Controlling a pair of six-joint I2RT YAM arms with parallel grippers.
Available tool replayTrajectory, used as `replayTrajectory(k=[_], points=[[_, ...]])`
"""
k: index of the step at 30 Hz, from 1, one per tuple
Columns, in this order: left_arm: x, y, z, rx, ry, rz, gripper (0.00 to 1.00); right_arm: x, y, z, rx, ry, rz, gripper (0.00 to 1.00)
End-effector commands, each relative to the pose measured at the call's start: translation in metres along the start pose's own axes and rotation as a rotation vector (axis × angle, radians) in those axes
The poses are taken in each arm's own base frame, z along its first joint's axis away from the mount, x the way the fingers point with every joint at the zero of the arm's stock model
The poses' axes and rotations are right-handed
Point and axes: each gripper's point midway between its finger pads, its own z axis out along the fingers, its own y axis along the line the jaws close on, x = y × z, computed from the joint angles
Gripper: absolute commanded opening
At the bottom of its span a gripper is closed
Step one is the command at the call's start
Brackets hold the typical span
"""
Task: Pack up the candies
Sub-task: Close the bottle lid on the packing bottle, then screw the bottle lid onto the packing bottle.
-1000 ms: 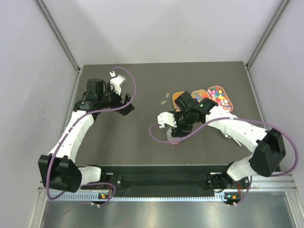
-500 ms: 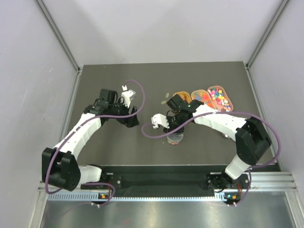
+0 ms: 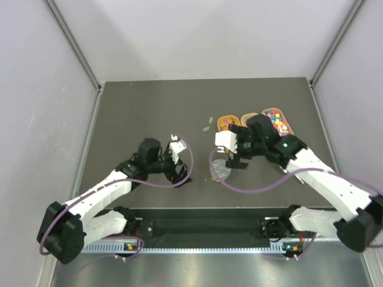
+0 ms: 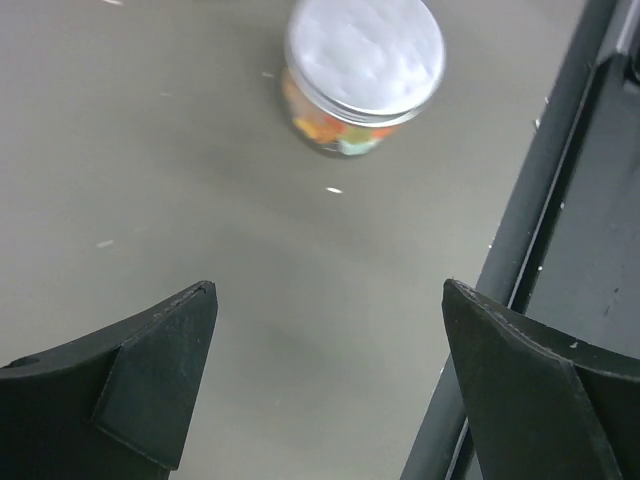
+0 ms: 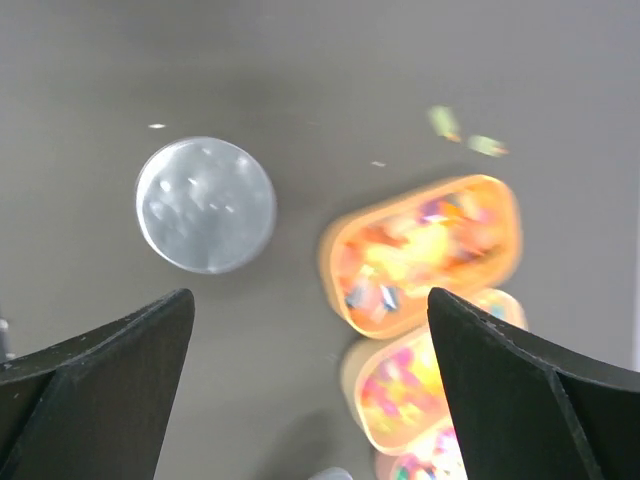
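Observation:
A small clear round dish with a white lid stands near the table's front edge, with candies showing through its wall. In the right wrist view its lid is seen from above. More candies fill three orange oval trays at the back right. My left gripper is open and empty, short of the dish and to its left. My right gripper is open and empty, hanging between the dish and the trays.
Two loose greenish pieces lie on the table to the left of the trays, also visible from above. The table's dark front rail runs right beside my left gripper. Grey walls enclose the table on three sides.
My left arm has swung from the far left toward the front edge, nearer the dish. My right gripper has opened and drawn back from over the dish toward the trays.

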Motion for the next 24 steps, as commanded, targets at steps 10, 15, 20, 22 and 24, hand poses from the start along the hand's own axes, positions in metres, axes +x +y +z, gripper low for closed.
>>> replayTrajectory(k=[10,15,20,22,24], points=[[0.019,-0.035,0.077,0.052,-0.107,0.179,0.99,0.043,0.002,0.004,0.057,0.03,0.056,1.0],[0.035,-0.036,0.092,0.019,-0.113,0.209,0.99,0.042,0.002,0.012,0.026,0.009,0.083,1.0],[0.071,-0.016,0.115,-0.026,-0.025,0.235,0.99,0.057,0.031,0.023,-0.106,-0.065,0.092,1.0],[0.08,-0.011,0.128,-0.031,0.034,0.218,0.99,0.065,0.036,0.03,-0.131,-0.086,0.055,1.0],[0.087,-0.01,0.134,-0.026,0.038,0.21,0.99,0.068,0.041,0.036,-0.164,-0.111,0.034,1.0]])
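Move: The packing bottle, its lid already on top, stands some 15 cm to the left hand's right, about 3 cm ahead and 9 cm below. From the right hand the bottle is roughly 4 cm to the left, 1 cm back and 15 cm below. Of the right hand's neighbours, the orange-candy box lies about 16 cm straight ahead and the middle candy box 17 cm ahead and 9 cm to the right, both some 17 cm below. Towards the lidded bottle the left hand sinks about 10 cm while travelling some 9 cm right, first swinging a few centimetres back and then forward again, rolling slightly, fingers wide open, to come in low on the bottle's left. The right hand, also open, drops about 7 cm and shifts 4 cm right, coming down towards the bottle's height on its right side. ##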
